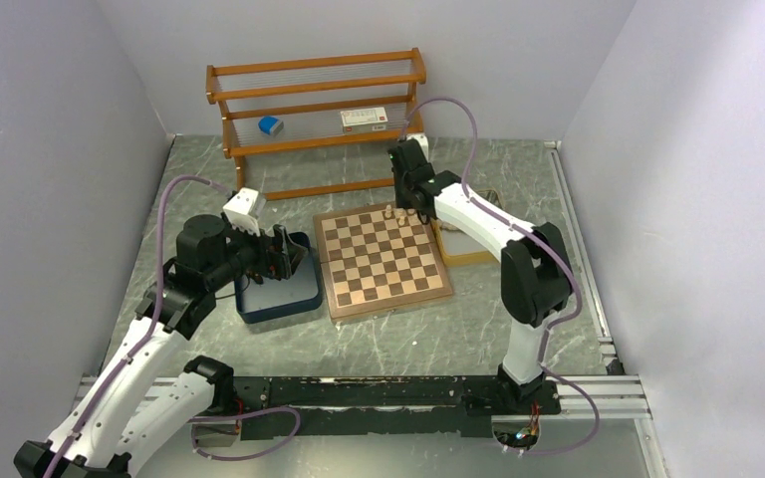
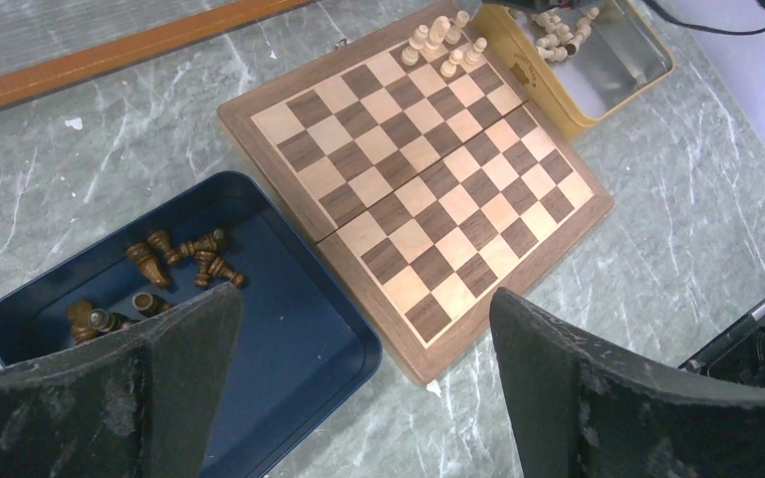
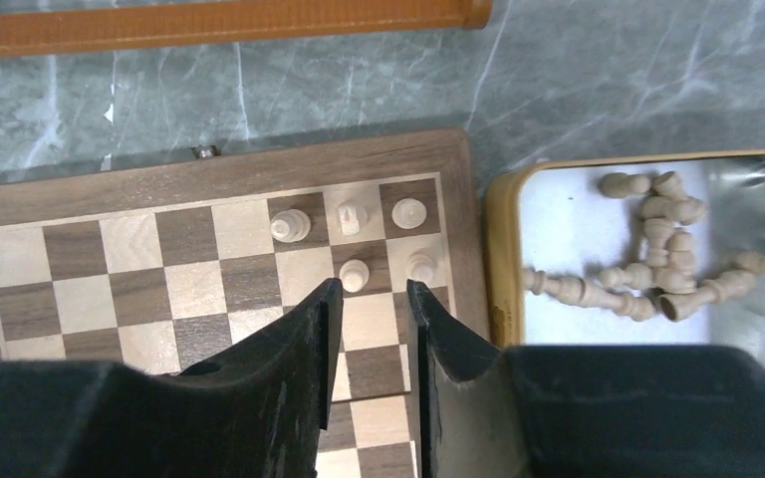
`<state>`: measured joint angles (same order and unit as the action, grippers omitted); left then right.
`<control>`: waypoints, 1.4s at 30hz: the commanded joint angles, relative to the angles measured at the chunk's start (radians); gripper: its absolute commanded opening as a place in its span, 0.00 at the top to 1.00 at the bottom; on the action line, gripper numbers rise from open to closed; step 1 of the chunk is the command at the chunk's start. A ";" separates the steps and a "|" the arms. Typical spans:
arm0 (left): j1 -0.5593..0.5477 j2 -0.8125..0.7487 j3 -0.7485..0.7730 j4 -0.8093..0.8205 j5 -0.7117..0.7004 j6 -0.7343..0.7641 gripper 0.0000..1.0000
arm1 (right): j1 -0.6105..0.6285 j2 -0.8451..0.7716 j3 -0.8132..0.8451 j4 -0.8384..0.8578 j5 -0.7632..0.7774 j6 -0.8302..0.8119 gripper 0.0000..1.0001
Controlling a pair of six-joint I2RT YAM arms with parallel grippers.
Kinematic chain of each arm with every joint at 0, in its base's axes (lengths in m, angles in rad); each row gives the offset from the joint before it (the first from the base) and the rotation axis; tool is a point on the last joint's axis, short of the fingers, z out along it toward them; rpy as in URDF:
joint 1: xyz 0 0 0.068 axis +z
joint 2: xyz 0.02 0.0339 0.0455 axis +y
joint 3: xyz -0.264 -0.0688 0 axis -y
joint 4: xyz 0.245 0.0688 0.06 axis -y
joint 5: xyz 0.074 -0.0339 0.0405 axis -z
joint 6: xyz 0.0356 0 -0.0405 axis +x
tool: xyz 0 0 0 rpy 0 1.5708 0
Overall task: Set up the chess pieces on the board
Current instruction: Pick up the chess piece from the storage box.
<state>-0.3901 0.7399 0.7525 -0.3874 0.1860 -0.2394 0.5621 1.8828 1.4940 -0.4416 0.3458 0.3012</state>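
The board (image 1: 383,261) lies mid-table. Several cream chess pieces (image 3: 355,274) stand on its far right corner squares, seen also in the top view (image 1: 398,212) and the left wrist view (image 2: 443,45). My right gripper (image 3: 372,289) hovers over that corner, narrowly open with nothing between the fingers; a cream pawn stands just beyond the tips. More cream pieces (image 3: 647,249) lie loose in the yellow tray (image 3: 498,259). Dark brown pieces (image 2: 174,261) lie in the navy tray (image 2: 374,354). My left gripper (image 2: 364,309) hangs wide open and empty above the navy tray's right edge.
A wooden shelf rack (image 1: 314,110) stands at the back with a blue object (image 1: 270,125) and a white box (image 1: 364,119) on it. The navy tray (image 1: 279,311) touches the board's left side; the yellow tray (image 1: 463,257) sits at its right. Grey walls close in both sides.
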 commanded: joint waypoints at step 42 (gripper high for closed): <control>-0.009 -0.007 0.004 0.009 0.022 0.004 0.01 | -0.384 0.061 -0.213 0.294 -0.066 -0.085 0.69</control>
<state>-0.3901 0.7433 0.7525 -0.3874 0.1978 -0.2398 0.1864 1.9179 1.2842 -0.1898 0.2966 0.2241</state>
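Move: The heap of light chess pieces in the storage box is about 18 cm to the right hand's right, 4 cm ahead and 11 cm below; a standing pawn in the box lies 15 cm right and 5 cm ahead. On the board, one pawn stands 8 cm below the fingers, about 1 cm left, and another 3 cm right and 1 cm ahead. From the left hand the heap is roughly 43 cm right, 22 cm ahead and 21 cm below. Bound for the heap of pieces in the storage box, the right hand, empty, climbs a further 3 cm and swings some 17 cm right off the chessboard, drifting 4 cm forward and turning nearly 20 degrees clockwise. It then sinks about 9 cm from that height over the heap, the fingers staying partly open and not yet closing on any piece. ##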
